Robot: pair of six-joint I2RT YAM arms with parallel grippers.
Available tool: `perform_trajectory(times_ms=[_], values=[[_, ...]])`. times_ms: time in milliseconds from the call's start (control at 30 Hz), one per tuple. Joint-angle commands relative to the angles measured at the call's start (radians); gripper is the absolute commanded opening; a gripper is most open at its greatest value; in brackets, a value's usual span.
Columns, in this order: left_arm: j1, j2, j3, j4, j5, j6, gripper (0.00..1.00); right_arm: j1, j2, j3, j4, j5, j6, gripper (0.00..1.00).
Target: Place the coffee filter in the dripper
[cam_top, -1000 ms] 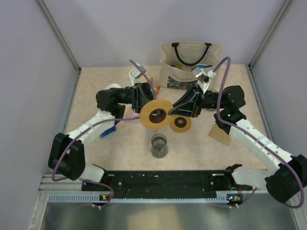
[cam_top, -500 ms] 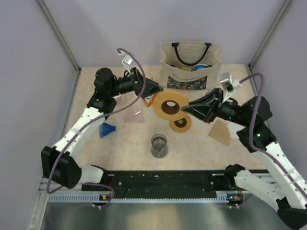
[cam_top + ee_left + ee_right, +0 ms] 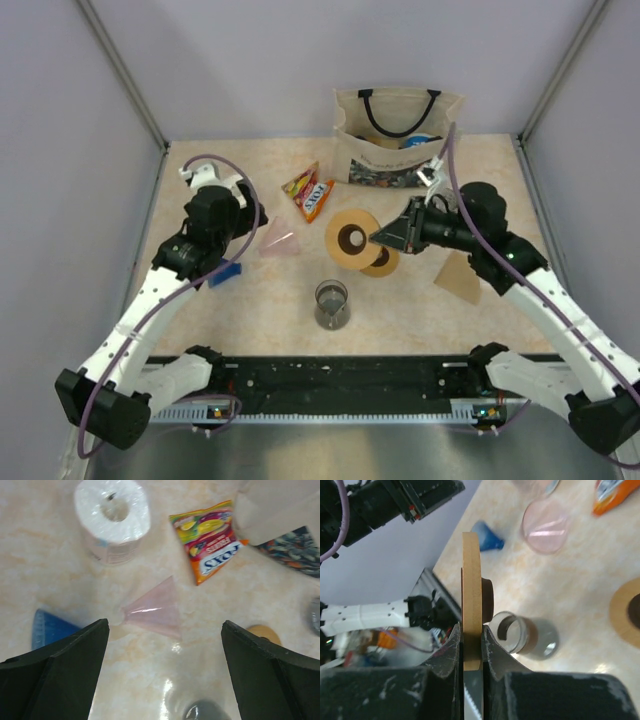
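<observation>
A translucent pink cone dripper point(image 3: 280, 239) lies on its side on the table, also in the left wrist view point(image 3: 156, 609) and the right wrist view point(image 3: 546, 525). A tan paper coffee filter point(image 3: 459, 277) lies flat at the right, under my right arm. My right gripper point(image 3: 385, 237) is shut on the edge of a wooden ring point(image 3: 352, 238) and holds it roughly level above the table; the right wrist view shows the ring point(image 3: 471, 595) edge-on between the jaws point(image 3: 471, 642). My left gripper point(image 3: 165, 645) is open and empty, just near of the pink dripper.
A second wooden ring point(image 3: 381, 262) lies flat on the table. A glass cup point(image 3: 332, 303) stands near the front. A blue cone point(image 3: 226, 273), a snack packet point(image 3: 310, 191), a white paper roll point(image 3: 112, 517) and a cloth bag point(image 3: 397, 135) are also there.
My left arm has pulled away from the wooden ring, back to the left, and now hangs over the pink dripper. My right gripper has kept the ring and lowered it slightly.
</observation>
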Motion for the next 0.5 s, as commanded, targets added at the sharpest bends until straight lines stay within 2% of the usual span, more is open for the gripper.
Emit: perform_trajectory(times_ms=[0, 133, 467], values=[[-0.002, -0.085, -0.076, -0.039, -0.148, -0.035, 0.99, -0.004, 0.094, -0.063, 0.078, -0.286, 0.216, 0.0], [-0.003, -0.104, -0.105, -0.039, -0.144, -0.036, 0.99, -0.004, 0.145, -0.161, 0.271, -0.43, 0.372, 0.0], [-0.003, -0.095, -0.137, -0.036, -0.08, -0.024, 0.99, -0.002, 0.196, -0.333, 0.554, -0.452, 0.545, 0.0]])
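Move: The glass carafe that the right hand's wooden ring is being taken to stands about 9 cm to that hand's left and 8 cm back, its middle some 25 cm below. The second wooden ring lies about 5 cm ahead of the right hand, level sideways and 30 cm down. From the empty left hand the blue cone is roughly 9 cm back, 6 cm left; the pink cone 2 cm back, 6 cm right, both about 23 cm below. With its fingers still shut on the rim of the wooden ring, the right hand sinks about 9 cm while drawing some 4 cm back and 4 cm left towards the glass carafe, tipping its fingers downward and turning a little counter-clockwise, some 35 degrees in all, so that the ring comes level over the carafe's mouth, and slows to a near stop. The left hand, empty and wide open, sinks about 4 cm and eases 3 cm left and 3 cm back towards the blue cone, touching nothing. ##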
